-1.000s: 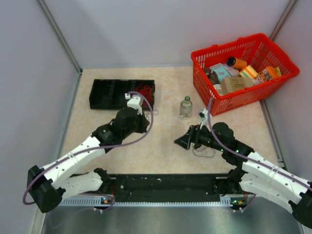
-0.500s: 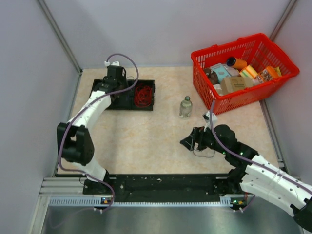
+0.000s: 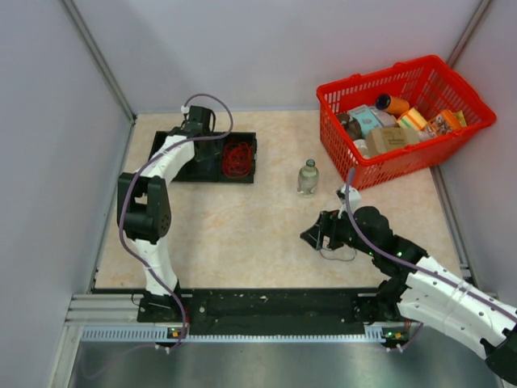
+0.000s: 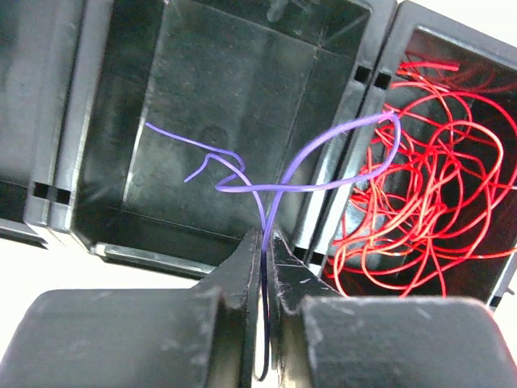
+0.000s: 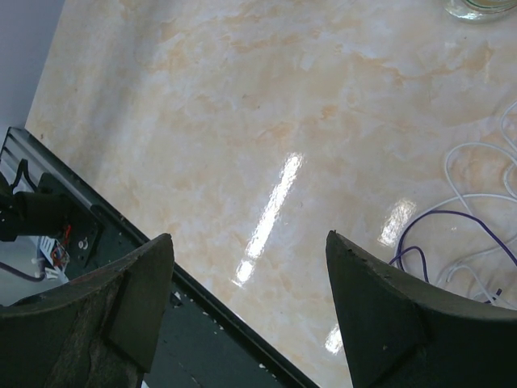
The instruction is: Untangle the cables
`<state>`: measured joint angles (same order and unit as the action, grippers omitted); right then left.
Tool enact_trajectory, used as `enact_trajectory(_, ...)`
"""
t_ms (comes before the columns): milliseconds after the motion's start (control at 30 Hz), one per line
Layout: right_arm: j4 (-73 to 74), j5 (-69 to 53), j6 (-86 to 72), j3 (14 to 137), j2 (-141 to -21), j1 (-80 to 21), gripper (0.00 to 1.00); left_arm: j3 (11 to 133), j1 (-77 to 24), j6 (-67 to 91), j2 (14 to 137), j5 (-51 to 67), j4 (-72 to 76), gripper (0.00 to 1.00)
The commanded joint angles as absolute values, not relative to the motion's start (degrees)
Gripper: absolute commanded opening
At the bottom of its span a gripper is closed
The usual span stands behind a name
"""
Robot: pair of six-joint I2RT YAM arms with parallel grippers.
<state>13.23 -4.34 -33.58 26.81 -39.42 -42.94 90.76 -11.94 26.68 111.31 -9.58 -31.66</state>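
Observation:
My left gripper (image 3: 199, 128) reaches over the black compartment tray (image 3: 166, 158) at the back left. In the left wrist view that gripper (image 4: 264, 236) is shut on a thin purple cable (image 4: 323, 145), which loops above the tray's bare middle compartment (image 4: 226, 105). A red cable bunch (image 4: 436, 186) fills the right compartment (image 3: 237, 158). My right gripper (image 3: 312, 236) hovers low over the table, open and holding nothing (image 5: 250, 236). Just right of it lie white cable loops (image 5: 477, 198) and a purple cable (image 5: 440, 220), a small tangle (image 3: 338, 252) on the table.
A red basket (image 3: 404, 89) full of groceries stands at the back right. A small glass bottle (image 3: 307, 176) stands mid-table, just behind the right gripper. The black rail (image 3: 275, 303) runs along the near edge. Grey walls close in both sides.
The left arm has swung back from mid-table and down over the black tray with the purple cable still pinched. The right gripper has edged slightly right and stays open.

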Motion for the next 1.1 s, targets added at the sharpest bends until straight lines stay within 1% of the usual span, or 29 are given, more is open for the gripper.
enact_trajectory(0, 12.48, -4.04, -33.22, 27.86, -39.46, -42.54, 0.75, 94.74, -10.2, 24.88, 111.88, -10.03, -32.16, 0.1)
enact_trajectory(33, 12.48, -4.04, -33.48, 27.77, -39.38, -42.54, 0.75, 94.75, -9.93, 24.61, 111.88, -9.67, -32.43, 0.16)
enact_trajectory(133, 12.74, -4.04, -34.19, 27.6, -38.85, -42.54, 0.74, 93.96, -9.84, 24.26, 109.34, -10.37, -32.87, 0.45)
enact_trajectory(167, 13.35, -3.61, -34.36, 27.51, -38.67, -42.54, 0.74, 93.43, -9.84, 24.34, 108.2, -10.63, -32.61, 0.53)
enact_trajectory(233, 15.11, -1.77, -34.63, 27.68, -38.5, -42.54, 0.74, 92.9, -9.84, 24.43, 106.01, -10.55, -32.78, 0.64)
enact_trajectory(267, 16.68, -0.19, -34.98, 28.03, -38.5, -42.54, 0.74, 92.9, -9.84, 24.69, 104.78, -9.94, -33.39, 0.66)
enact_trajectory(333, 20.63, 6.29, -36.55, 28.91, -38.41, -42.54, 0.74, 91.5, -10.02, 25.74, 101.45, -7.4, -34.19, 0.68)
enact_trajectory(400, 24.33, 12.28, -38.49, 29.44, -38.41, -42.54, 0.74, 87.65, -10.63, 26.45, 96.97, -2.31, -31.83, 0.69)
enact_trajectory(433, 26.35, 15.61, -40.41, 29.7, -38.41, -42.54, 0.74, 84.84, -11.16, 26.8, 94.16, -0.37, -30.25, 0.69)
enact_trajectory(533, 34.42, 26.42, -47.35, 30.67, -39.81, -42.28, 0.74, 75.0, -13.79, 26.54, 85.81, 10.86, -22.53, 0.67)
enact_trajectory(633, 41.9, 32.95, -52.89, 31.81, -40.96, -40.26, 0.72, 66.55, -17.21, 25.32, 79.82, 19.66, -17.85, 0.68)
enact_trajectory(733, 43.77, 31.91, -53.53, 30.86, -38.95, -35.18, 0.68, 61.72, -23.97, 23.12, 75.33, 19.43, -17.93, 0.69)
enact_trajectory(867, 38.77, 26.11, -48.97, 29.71, -37.97, -27.35, 0.63, 54.95, -35.39, 25.48, 70.76, 18.38, -14.51, 0.69)
enact_trajectory(1000, 29.99, 22.16, -42.03, 28.74, -38.67, -21.9, 0.49, 48.35, -46.11, 31.37, 69.79, 18.55, -5.64, 0.68)
enact_trajectory(1067, 25.86, 18.56, -39.12, 28.56, -40.85, -19.87, 0.46, 46.76, -49.99, 32.34, 70.57, 16.88, -3.26, 0.69)
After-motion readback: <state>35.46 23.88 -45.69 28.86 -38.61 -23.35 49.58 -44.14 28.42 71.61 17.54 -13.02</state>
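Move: The left gripper, holding the purple cable, is over the black organizer: its middle compartment, centred some 3 cm left and about 7 cm below, is roughly level fore-and-aft. The red cables lie level, about 8 cm right and 7 cm below; the empty compartment is level, about 14 cm left, equally low. From the open right gripper, the remaining tangle lies about 12 cm right, 1 cm back and 13 cm below; the bottle stands 15 cm ahead, 1 cm left, 9 cm below. Open the left fingers wide to let the purple cable go into the middle compartment, then lift clear and swing back about 27 cm and right some 21 cm towards the remaining tangle, turning clockwise. Meanwhile carry the right gripper about 17 cm right and 5 cm down to above the remaining tangle, turning some 50 degrees clockwise and ending slightly forward, its fingers partly closing. ##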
